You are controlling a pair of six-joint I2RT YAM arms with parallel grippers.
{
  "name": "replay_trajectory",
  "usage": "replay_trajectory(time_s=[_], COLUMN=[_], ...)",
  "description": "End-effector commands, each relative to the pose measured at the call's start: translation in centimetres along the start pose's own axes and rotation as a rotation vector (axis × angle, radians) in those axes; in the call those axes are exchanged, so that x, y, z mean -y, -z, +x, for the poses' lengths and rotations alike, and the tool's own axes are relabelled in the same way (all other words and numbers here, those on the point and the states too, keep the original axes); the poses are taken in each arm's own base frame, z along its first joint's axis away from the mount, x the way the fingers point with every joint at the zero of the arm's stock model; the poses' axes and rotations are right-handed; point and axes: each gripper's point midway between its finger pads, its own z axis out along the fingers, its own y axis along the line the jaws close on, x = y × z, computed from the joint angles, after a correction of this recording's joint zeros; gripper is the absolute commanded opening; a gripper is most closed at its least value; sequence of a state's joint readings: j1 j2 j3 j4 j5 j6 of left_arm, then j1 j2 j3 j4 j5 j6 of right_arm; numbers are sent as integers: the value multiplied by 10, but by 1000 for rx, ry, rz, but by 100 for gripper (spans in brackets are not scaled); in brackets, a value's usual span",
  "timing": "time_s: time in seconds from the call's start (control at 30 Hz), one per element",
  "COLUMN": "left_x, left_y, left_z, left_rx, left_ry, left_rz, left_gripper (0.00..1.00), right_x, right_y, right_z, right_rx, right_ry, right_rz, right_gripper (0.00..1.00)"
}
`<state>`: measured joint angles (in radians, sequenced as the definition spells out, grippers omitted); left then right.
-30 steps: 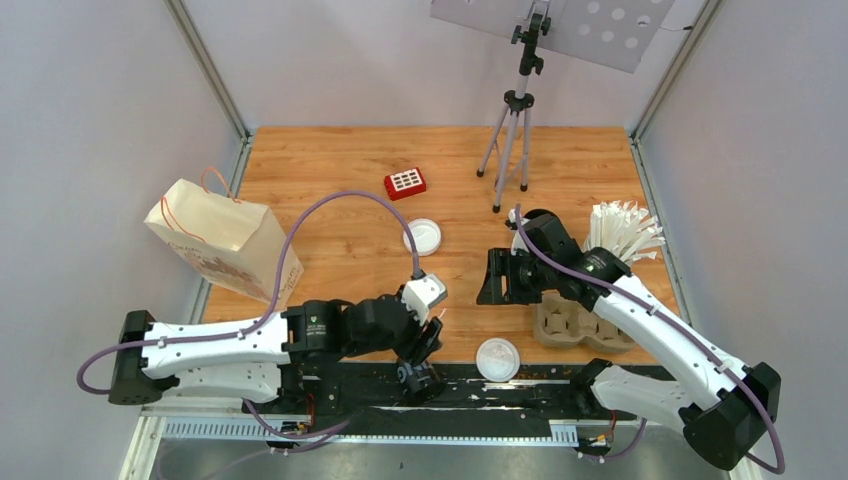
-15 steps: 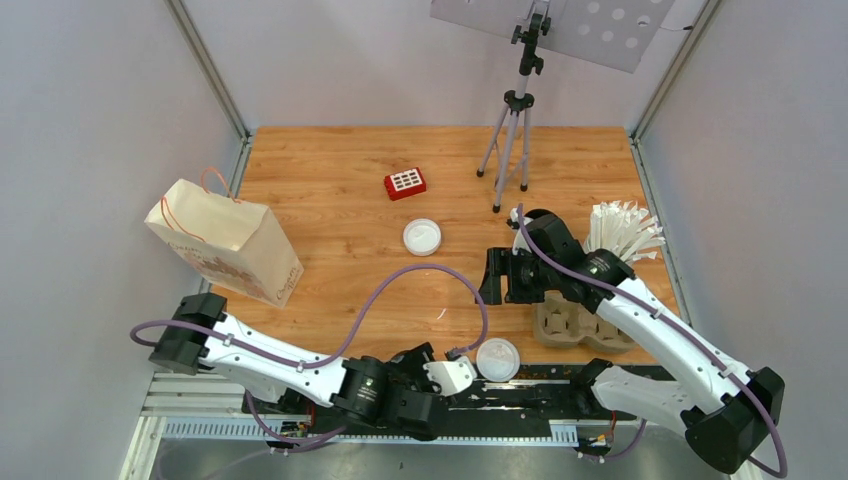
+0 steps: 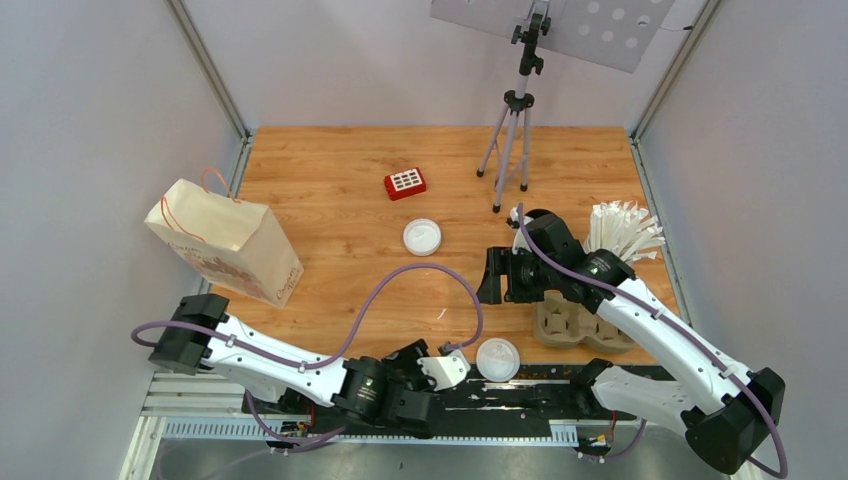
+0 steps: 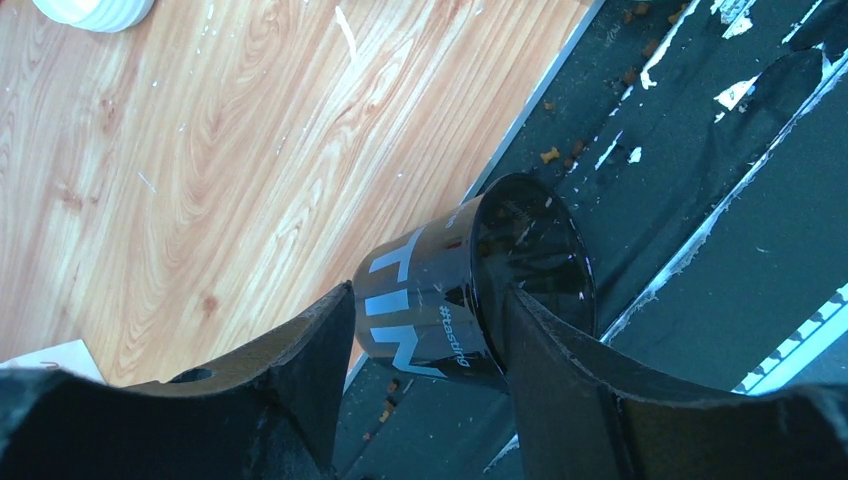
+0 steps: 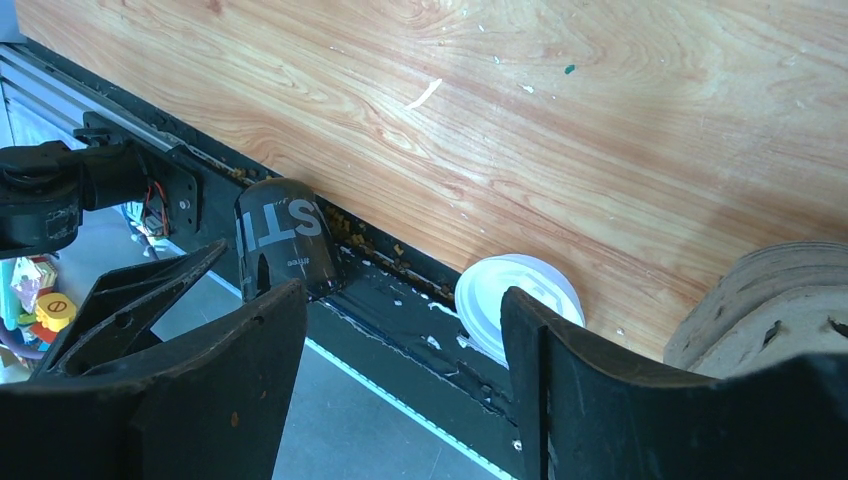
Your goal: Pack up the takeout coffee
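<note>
One takeout coffee cup (image 4: pixel 450 265), black with pale print and no lid on it, lies on its side on the black rail at the table's near edge. It also shows in the right wrist view, as the same cup (image 5: pixel 285 245). My left gripper (image 4: pixel 428 292) hangs right over it, open, one finger on each side of the cup's body. A loose white lid (image 3: pixel 497 358) rests at the table's edge just right of it. My right gripper (image 3: pixel 492 277) hovers open and empty beside the grey-brown cup tray (image 3: pixel 575 325).
A second white lid (image 3: pixel 422 237) lies mid-table. A paper bag (image 3: pixel 225 240) stands at the left, a red box (image 3: pixel 405 183) and a tripod (image 3: pixel 510 150) at the back. A white cup of wrapped straws (image 3: pixel 622 230) stands behind the tray.
My left arm swung from above the table's front down along the near rail and now sits over the fallen cup. The right arm has barely moved.
</note>
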<state>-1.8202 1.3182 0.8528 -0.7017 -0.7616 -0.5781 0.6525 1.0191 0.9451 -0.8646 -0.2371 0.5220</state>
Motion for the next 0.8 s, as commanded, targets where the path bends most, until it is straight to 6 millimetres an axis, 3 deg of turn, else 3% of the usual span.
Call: replay_trajectory(time_s=[0.0,0.17,0.37,0.47,0.6,0.77], left_x=[1,6,4,-7,-34,-95], left_y=[-1,-8,-8,-6,-1,9], left_z=[-8,-4,-10,-15,-32,-57], left_rx=[49,11,16,26,60,152], left_ry=[56,31,39,77,197,508], left_rz=[-8,-31,-63,-84,-96,-49], left_gripper=[64,60,29,20,11,9], right_x=[-9,-9,-9,-9,-6,10], right_y=[2,0,-2,-1,-4,-12], right_z=[-10,-11,-8,-8,-6,2], right_rx=[45,50,50,55,54,39], right_ry=[24,21,16,17,26,21], right_rz=[-41,-43,-53,-57,-53,7], right_gripper=[71,71,71,71,71,69])
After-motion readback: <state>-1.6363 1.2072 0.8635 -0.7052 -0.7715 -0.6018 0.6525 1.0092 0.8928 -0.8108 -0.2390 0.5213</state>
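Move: The coffee cup lies on its side across the table's near edge, right under my open left fingers: its middle is some 5 cm below, about 2 cm to the right and 1 cm back, with its mouth turned towards me and to the right. The loose lid lies flat about 15 cm to the right of my left hand and 1 cm ahead; the other white lids are about 27 cm straight ahead, both some 8 cm down. From my idle right hand the cup is about 14 cm left, 12 cm back and 11 cm below. I sink my left hand about 2 cm so the fingers straddle the cup's wall at the rim, one inside the mouth and one outside, and shut them to pinch the wall. Then, speeding up, I carry the cup forward and up, about 5 cm each way, away from the near edge and in over the table, turning the hand some 10 degrees counter-clockwise. ##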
